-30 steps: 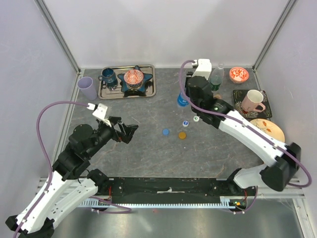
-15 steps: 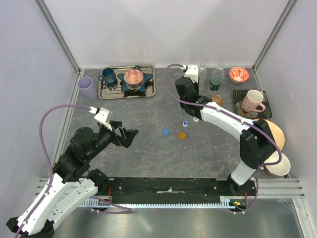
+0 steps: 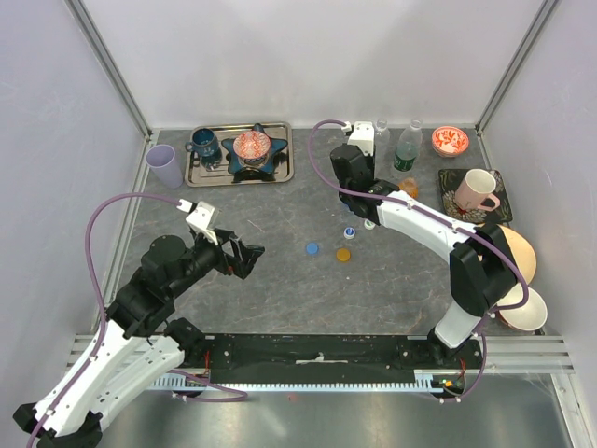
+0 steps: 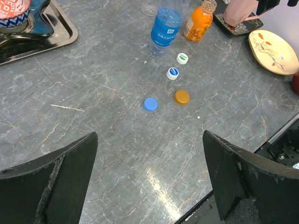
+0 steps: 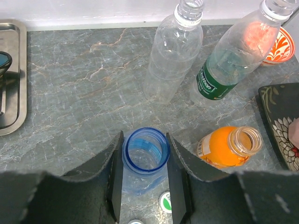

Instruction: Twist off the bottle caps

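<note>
Four bottle caps lie loose on the table: white-green [image 4: 182, 58], white-blue [image 4: 173, 73], orange [image 4: 181, 97] and blue [image 4: 150, 104]. From above, the blue cap [image 3: 312, 249] and orange cap [image 3: 343, 254] lie mid-table. My right gripper [image 5: 145, 156] is shut on the neck of the blue bottle [image 5: 145, 140], whose mouth is open and capless. Around it stand a clear bottle [image 5: 174, 56], a green-label bottle [image 5: 224, 65] and an orange bottle [image 5: 224, 148], all capless. My left gripper [image 4: 149, 154] hangs open above bare table, short of the caps.
A steel tray [image 3: 280, 173] at the back left holds a blue mug and a star dish with a bowl. A purple cup [image 3: 165, 165] stands beside it. A red bowl [image 3: 450, 140], a pink mug [image 3: 476, 189] on a dark saucer and plates [image 3: 522, 252] crowd the right side.
The right arm moved down, its gripper at the blue bottle. The left gripper crept slightly lower, still open.
</note>
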Controlling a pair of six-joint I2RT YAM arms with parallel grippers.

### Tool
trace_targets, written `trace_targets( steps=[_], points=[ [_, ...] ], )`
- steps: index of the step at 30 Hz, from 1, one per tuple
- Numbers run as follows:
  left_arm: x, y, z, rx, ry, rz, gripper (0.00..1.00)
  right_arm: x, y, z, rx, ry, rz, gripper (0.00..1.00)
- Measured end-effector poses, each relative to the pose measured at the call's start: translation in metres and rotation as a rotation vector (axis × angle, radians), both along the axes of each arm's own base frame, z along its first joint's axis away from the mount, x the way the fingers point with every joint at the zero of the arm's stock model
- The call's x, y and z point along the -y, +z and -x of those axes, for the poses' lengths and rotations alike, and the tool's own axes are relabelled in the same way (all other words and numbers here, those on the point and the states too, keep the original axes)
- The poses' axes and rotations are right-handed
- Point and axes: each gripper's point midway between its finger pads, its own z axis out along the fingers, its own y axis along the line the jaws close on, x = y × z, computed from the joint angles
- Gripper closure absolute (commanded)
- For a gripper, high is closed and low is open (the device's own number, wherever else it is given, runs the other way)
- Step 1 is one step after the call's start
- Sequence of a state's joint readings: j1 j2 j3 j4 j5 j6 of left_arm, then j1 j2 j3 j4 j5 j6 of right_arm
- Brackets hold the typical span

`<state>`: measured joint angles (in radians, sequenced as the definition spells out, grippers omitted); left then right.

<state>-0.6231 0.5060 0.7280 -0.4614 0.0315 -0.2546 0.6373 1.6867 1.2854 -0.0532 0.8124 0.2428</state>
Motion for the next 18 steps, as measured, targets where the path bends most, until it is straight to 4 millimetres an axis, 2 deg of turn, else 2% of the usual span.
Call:
trace_targets(
  steps=[5,18],
  points=[
    [0.002,-0.0009,-0.0013,-0.004,-0.005,-0.001,0.01,-0.0001,-0.001,0.0004,-0.005,0.001,-0.004,0.45],
    [0.0029,-0.0025,-0.0021,-0.01,-0.006,-0.005,0.01,0.0032,-0.0056,0.0027,-0.036,0.001,0.006,0.31]
  ],
)
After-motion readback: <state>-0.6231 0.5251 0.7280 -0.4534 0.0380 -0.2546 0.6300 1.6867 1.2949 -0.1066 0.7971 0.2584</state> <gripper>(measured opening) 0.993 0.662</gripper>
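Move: The uncapped blue bottle stands on the table in the right hand's grip, its middle about 7 cm below the hand and only a centimetre left of it. From the hand, the clear bottle is about 8 cm ahead and 5 cm right, the green-label bottle 7 cm ahead and 11 cm right, and the orange bottle 2 cm ahead and 12 cm right. From the left hand, the blue bottle lies roughly 24 cm ahead and 26 cm right. The right fingers let go of the blue bottle's upper end, spreading steadily from just under half open to about two-thirds, one to each side of the neck. The hand otherwise all but stays in place around the bottle, sagging about half a centimetre as the wrist tips a couple of degrees down. ##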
